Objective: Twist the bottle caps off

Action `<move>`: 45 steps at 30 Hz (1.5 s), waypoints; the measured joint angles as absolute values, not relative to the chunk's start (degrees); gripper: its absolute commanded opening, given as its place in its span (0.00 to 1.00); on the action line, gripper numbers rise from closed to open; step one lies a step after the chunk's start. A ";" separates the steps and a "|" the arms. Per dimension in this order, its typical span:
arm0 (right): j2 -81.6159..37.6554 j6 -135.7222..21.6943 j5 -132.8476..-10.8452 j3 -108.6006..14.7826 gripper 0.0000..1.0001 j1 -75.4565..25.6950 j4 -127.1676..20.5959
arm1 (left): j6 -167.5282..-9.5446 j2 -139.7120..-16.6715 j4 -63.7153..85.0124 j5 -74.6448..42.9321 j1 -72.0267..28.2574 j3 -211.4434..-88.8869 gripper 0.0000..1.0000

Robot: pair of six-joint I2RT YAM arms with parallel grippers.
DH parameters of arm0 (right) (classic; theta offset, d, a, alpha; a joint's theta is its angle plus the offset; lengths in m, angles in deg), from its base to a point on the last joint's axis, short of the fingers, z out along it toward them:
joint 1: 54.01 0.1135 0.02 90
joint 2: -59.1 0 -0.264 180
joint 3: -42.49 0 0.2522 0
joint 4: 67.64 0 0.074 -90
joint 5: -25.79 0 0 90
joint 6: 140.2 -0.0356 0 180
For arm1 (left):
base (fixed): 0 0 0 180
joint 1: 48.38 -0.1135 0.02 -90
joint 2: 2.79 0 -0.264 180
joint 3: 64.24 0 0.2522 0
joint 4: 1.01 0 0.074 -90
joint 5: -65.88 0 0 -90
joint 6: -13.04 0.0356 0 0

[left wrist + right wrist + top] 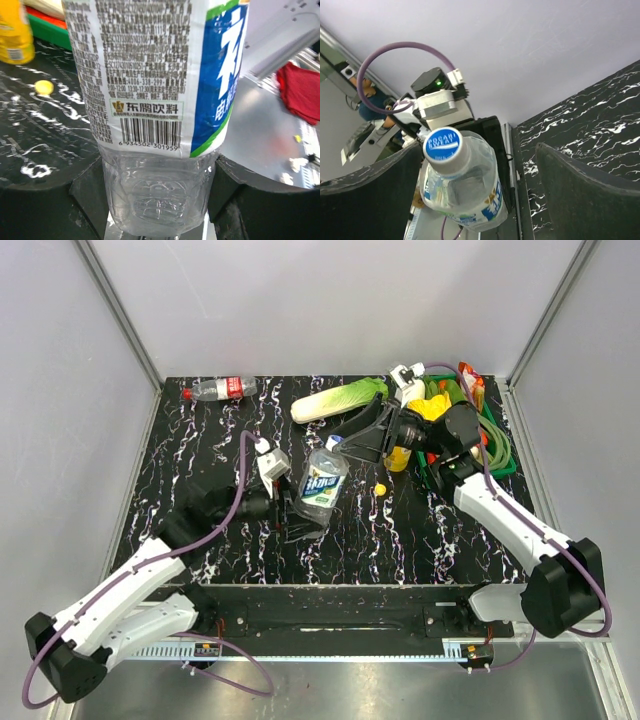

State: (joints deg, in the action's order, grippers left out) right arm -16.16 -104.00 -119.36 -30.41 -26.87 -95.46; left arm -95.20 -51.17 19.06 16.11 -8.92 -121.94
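A clear bottle (322, 483) with a blue-white label is held tilted above the table. My left gripper (305, 515) is shut on its base; in the left wrist view the bottle's ribbed base (160, 195) fills the gap of that gripper (160, 202). The bottle's white cap (442, 145), blue on top, sits on the neck. It lies between the spread fingers of my right gripper (475, 172), which is open, close to the left finger (370, 200). From above, that gripper (338, 445) is at the bottle's top. A loose yellow cap (380, 488) lies on the table.
A red-labelled bottle (222, 389) lies at the back left. An orange-juice bottle (399, 457) stands behind my right gripper. A cabbage (338, 400) lies at the back, and a green basket (503, 447) of produce stands at the right edge.
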 measured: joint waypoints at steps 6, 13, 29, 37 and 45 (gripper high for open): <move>-16.16 -103.85 -116.54 -30.43 1.00 -27.90 -92.64 | -91.42 -49.31 26.60 5.16 -8.83 -124.08 0.26; -16.16 -102.16 -113.61 -31.98 1.00 -27.94 -85.28 | -90.04 -50.18 35.52 -11.98 -5.99 -126.27 0.23; -16.80 -97.25 -104.41 -35.13 0.76 -28.05 -68.54 | -92.14 -67.21 47.54 -50.03 12.24 -139.21 0.21; -17.26 -96.07 -101.09 -35.39 0.60 -28.03 -64.34 | -93.47 -70.71 49.68 -56.13 14.27 -141.74 0.21; -18.61 -97.07 -99.69 -35.39 0.56 -28.03 -65.02 | -93.67 -71.93 50.64 -58.16 15.51 -143.67 0.21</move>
State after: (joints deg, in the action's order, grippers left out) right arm -18.61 -97.07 -99.69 -35.39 -28.03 -65.02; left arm -93.67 -71.93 50.64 -58.16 15.51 -143.67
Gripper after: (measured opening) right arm 0.558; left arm 0.667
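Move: The left hand still holds the clear bottle by its base; the bottle's cap stands about 7 cm ahead, 4 cm to the right and 13 cm above that hand. From the open right hand the bottle cap is some 3 cm back, 2 cm to the left and 1 cm up. The loose yellow cap lies about 11 cm ahead, 13 cm to the right and 39 cm below the right hand; the orange bottle, some 20 cm ahead, 18 cm right and 29 cm below. Forward and down together: the left hand carries the bottle about 8 cm out, 5 lower and a little left, swinging some 60 degrees counter-clockwise with its left side rising, until its fingers point forward and down. The right hand follows the cap about as far, turning clockwise and tipping down some 20 degrees, and, wide open at first, narrows its fingers around the cap without gripping it yet. ##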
